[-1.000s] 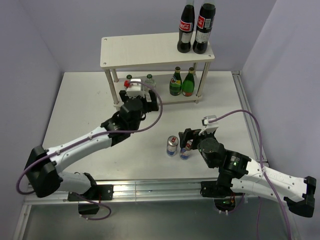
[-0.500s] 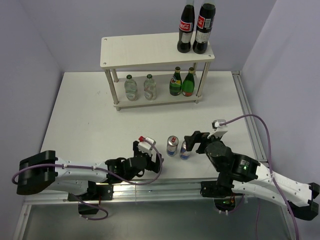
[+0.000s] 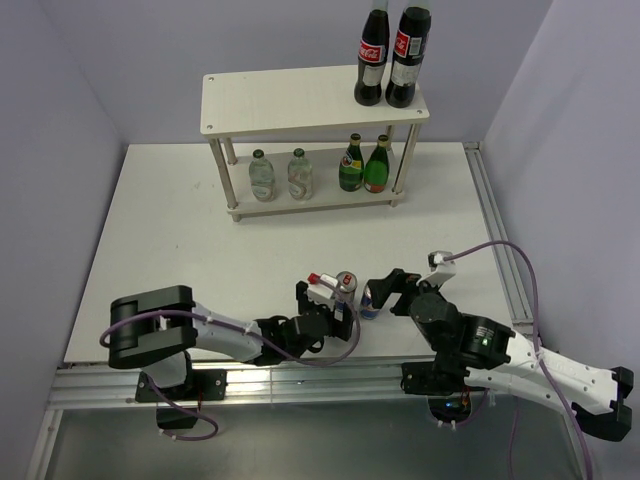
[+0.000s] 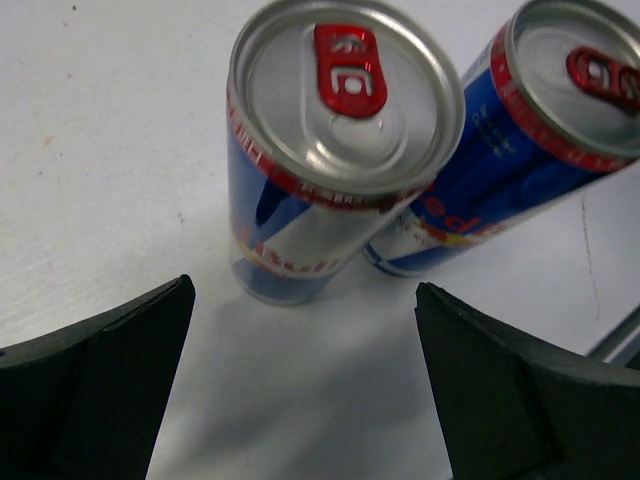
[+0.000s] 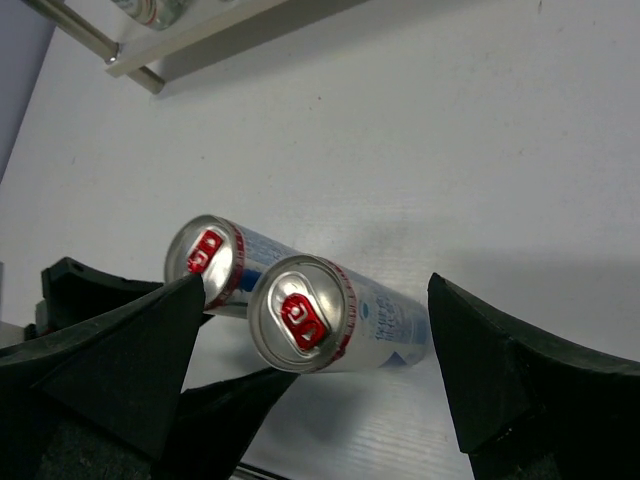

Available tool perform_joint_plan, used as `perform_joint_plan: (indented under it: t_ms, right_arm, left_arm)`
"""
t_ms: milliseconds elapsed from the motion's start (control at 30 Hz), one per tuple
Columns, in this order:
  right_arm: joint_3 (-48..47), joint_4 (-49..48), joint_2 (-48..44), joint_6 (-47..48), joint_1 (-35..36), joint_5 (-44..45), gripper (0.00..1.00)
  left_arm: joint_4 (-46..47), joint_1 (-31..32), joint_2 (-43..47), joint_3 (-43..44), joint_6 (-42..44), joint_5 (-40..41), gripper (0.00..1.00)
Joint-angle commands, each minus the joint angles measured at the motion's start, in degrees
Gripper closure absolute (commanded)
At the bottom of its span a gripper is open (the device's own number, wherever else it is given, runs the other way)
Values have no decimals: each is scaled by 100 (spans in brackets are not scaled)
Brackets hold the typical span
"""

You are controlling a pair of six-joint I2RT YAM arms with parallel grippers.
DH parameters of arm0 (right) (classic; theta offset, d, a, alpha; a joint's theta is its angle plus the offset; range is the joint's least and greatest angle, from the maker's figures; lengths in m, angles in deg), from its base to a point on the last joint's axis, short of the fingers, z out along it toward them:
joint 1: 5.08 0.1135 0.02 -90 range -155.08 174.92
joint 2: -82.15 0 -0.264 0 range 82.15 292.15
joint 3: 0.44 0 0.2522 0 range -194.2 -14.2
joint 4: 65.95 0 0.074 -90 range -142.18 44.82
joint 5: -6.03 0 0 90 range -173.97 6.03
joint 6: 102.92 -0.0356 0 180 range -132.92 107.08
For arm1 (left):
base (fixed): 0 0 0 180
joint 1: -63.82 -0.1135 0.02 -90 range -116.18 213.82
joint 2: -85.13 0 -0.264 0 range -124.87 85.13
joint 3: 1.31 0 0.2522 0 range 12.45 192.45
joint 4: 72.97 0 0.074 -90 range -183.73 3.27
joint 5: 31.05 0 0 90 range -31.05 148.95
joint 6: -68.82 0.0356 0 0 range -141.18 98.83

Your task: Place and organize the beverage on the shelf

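Two blue-and-silver cans stand side by side on the table near its front edge. My left gripper is open just in front of the left can, with nothing between its fingers. My right gripper is open too, and the right can shows between its fingers without touching them. The shelf stands at the back. On its lower tier are two clear bottles and two dark green bottles.
Two tall cola bottles stand on the right end of the shelf's top board. A metal rail runs along the table's near edge, close behind both wrists. Purple cables loop off each arm.
My left arm has drawn back from the shelf's lower tier to the table front and swung right up to the cans. The right gripper has shifted slightly right and nearer.
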Motion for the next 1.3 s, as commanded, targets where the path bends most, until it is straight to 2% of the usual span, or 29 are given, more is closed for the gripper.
perform_joint_plan:
  t_ms: [0, 267, 300, 367, 400, 567, 600, 667, 700, 733, 800, 1000, 1267]
  right_arm:
    - [255, -241, -206, -430, 59, 210, 0]
    - [317, -153, -39, -772, 190, 368, 1]
    - [352, -179, -48, -807, 225, 420, 1]
    - [466, -398, -13, -773, 365, 403, 1]
    - [475, -443, 91, -781, 410, 438, 1]
    - [247, -277, 856, -1044, 840, 1008, 1]
    - [125, -180, 1135, -1150, 1032, 1166, 0]
    - [28, 145, 1392, -1519, 1253, 1544, 0]
    - [-34, 207, 1593, -1615, 1393, 1607, 0]
    - [-43, 268, 1682, -1764, 1438, 1712, 0]
    - [-34, 277, 1875, -1871, 1500, 1765, 0]
    - [-61, 216, 2359, -2284, 1632, 2327, 0]
    - [53, -539, 3229, -2521, 1632, 2688, 0]
  left_arm:
    - [661, -29, -281, 362, 162, 440, 1]
    - [1285, -618, -923, 591, 320, 213, 1]
    - [1364, -671, -985, 635, 346, 125, 5]
    - [1434, -846, -1143, 723, 426, 10, 16]
    - [1496, -908, -1196, 758, 434, -103, 29]
    - [1610, -1233, -1337, 837, 505, -333, 55]
    - [1611, -1268, -1319, 811, 505, -350, 68]
    - [1628, -1383, -1276, 750, 487, -385, 81]
    - [1637, -1435, -1206, 654, 479, -386, 92]
    - [1654, -1523, -1153, 601, 461, -403, 95]
    - [1733, -1611, -1021, 399, 426, -421, 100]
    - [1778, -1822, -748, -14, 356, -438, 100]
    - [1663, -1849, -493, -244, 311, -447, 100]
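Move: The left hand's energy can stands about 5 cm ahead of it and 3 cm to its right, at much its own height; the second can is 4 cm ahead and 10 cm right. For the right hand that second can lies some 3 cm ahead, 4 cm left and 9 cm below, with the first can 4 cm ahead and 11 cm left, equally low. Left hand drives 11 cm forward, grips its can, veers left; open right sinks 7 cm towards the second. ##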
